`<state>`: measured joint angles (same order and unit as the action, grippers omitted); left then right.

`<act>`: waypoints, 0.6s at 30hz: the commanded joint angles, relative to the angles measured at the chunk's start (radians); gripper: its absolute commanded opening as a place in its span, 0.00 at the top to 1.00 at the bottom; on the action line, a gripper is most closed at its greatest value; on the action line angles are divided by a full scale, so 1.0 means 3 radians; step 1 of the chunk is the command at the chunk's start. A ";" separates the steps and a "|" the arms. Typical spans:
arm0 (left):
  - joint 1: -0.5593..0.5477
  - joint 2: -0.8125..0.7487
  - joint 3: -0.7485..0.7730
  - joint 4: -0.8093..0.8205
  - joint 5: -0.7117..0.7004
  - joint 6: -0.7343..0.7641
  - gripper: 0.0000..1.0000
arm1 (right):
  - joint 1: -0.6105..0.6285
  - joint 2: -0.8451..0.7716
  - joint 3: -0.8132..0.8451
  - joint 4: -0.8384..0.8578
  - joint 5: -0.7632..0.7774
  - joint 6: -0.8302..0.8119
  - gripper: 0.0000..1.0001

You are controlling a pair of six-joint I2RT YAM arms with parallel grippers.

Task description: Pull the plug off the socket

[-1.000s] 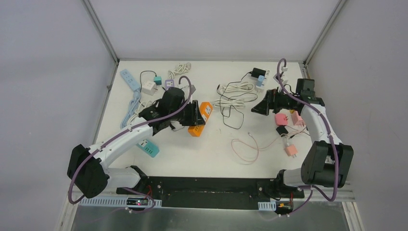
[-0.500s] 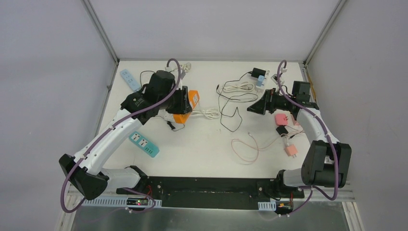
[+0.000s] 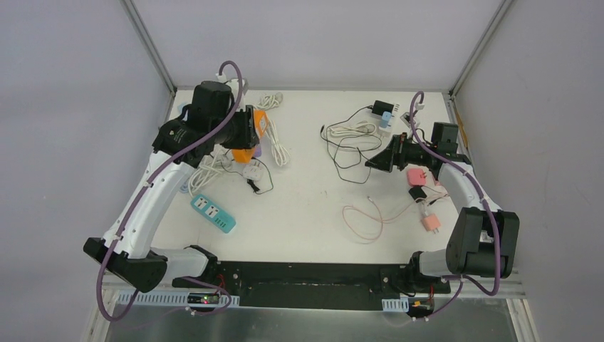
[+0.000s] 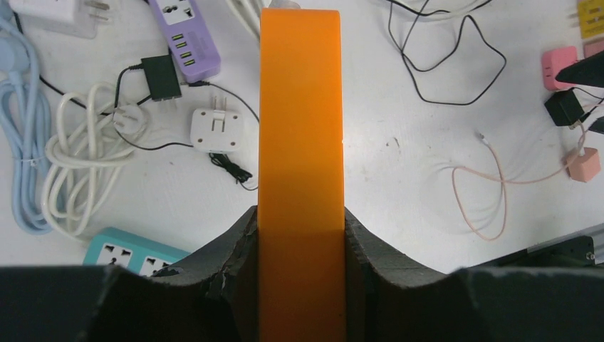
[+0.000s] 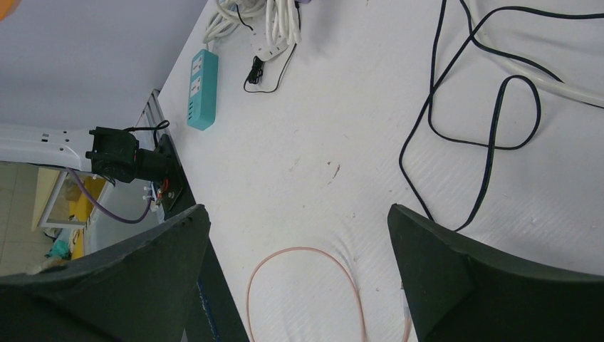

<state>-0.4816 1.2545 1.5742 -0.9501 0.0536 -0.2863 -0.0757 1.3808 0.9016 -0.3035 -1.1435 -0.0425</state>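
Observation:
My left gripper [image 3: 246,133] is shut on an orange power strip [image 3: 251,135] and holds it raised above the table's far left. In the left wrist view the strip [image 4: 300,142] stands edge-on between my two black fingers [image 4: 238,239], so its socket face is hidden there. Its white cord [image 3: 276,146] trails down to the table. I cannot tell whether a plug sits in it. My right gripper [image 3: 374,162] is open and empty over the table's right middle; in the right wrist view it [image 5: 299,214] hangs above a pink cable [image 5: 306,253].
A teal power strip [image 3: 212,213] lies at the near left. A purple strip [image 4: 184,39], a white adaptor [image 4: 216,130] and coiled cords [image 4: 68,171] lie below the left gripper. Black cable loops [image 3: 349,153], pink adaptors [image 3: 417,176] and a pink cable [image 3: 363,221] lie at the right.
My left arm has carried the orange strip from the table's middle to the far left and higher, dragging its white cord along. My right gripper has barely moved and stays open.

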 commanded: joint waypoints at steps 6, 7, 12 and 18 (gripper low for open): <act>0.0531 -0.0046 -0.0416 0.0419 0.0614 -0.0015 1.00 | 0.0012 -0.0082 -0.0018 0.0142 -0.0118 -0.0058 0.00; 0.0586 -0.0063 -0.0516 0.0474 0.0671 -0.0059 1.00 | 0.0012 -0.0082 -0.0019 0.0142 -0.0116 -0.0065 0.00; 0.0876 -0.0177 -0.1122 0.0673 0.0783 -0.0191 1.00 | -0.0011 -0.0082 -0.0042 0.0142 -0.0110 -0.0079 0.00; 0.1178 -0.0353 -0.1843 0.0821 0.0827 -0.0310 1.00 | -0.0022 -0.0064 -0.0059 0.0139 -0.0095 -0.0112 0.00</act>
<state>-0.1699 1.2083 1.1233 -0.7612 0.2668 -0.3355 -0.0769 1.3808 0.8852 -0.2958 -1.1458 -0.0494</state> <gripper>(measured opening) 0.356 0.996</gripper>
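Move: Below the left hand, which holds the orange power strip, the clear patch it seems bound for lies about 31 cm down, 12 cm left and 2 cm back. Around it, all some 30 cm below the hand, are the white cube adapter 6 cm ahead and 4 left, the teal power strip 10 back and 16 left, and the white cable coil 5 ahead and 20 left. From the right hand the patch is 50 cm left, 3 back and 17 down. Lowering the still-pinched orange strip, the left hand first slides left, then sinks ever faster, about 12 cm down and 6 cm left in all, towards the table between the white cube adapter and the teal power strip. The fingers keep their hold while the wrist tips them some 15 degrees further down and turns roughly 10 degrees counter-clockwise. ##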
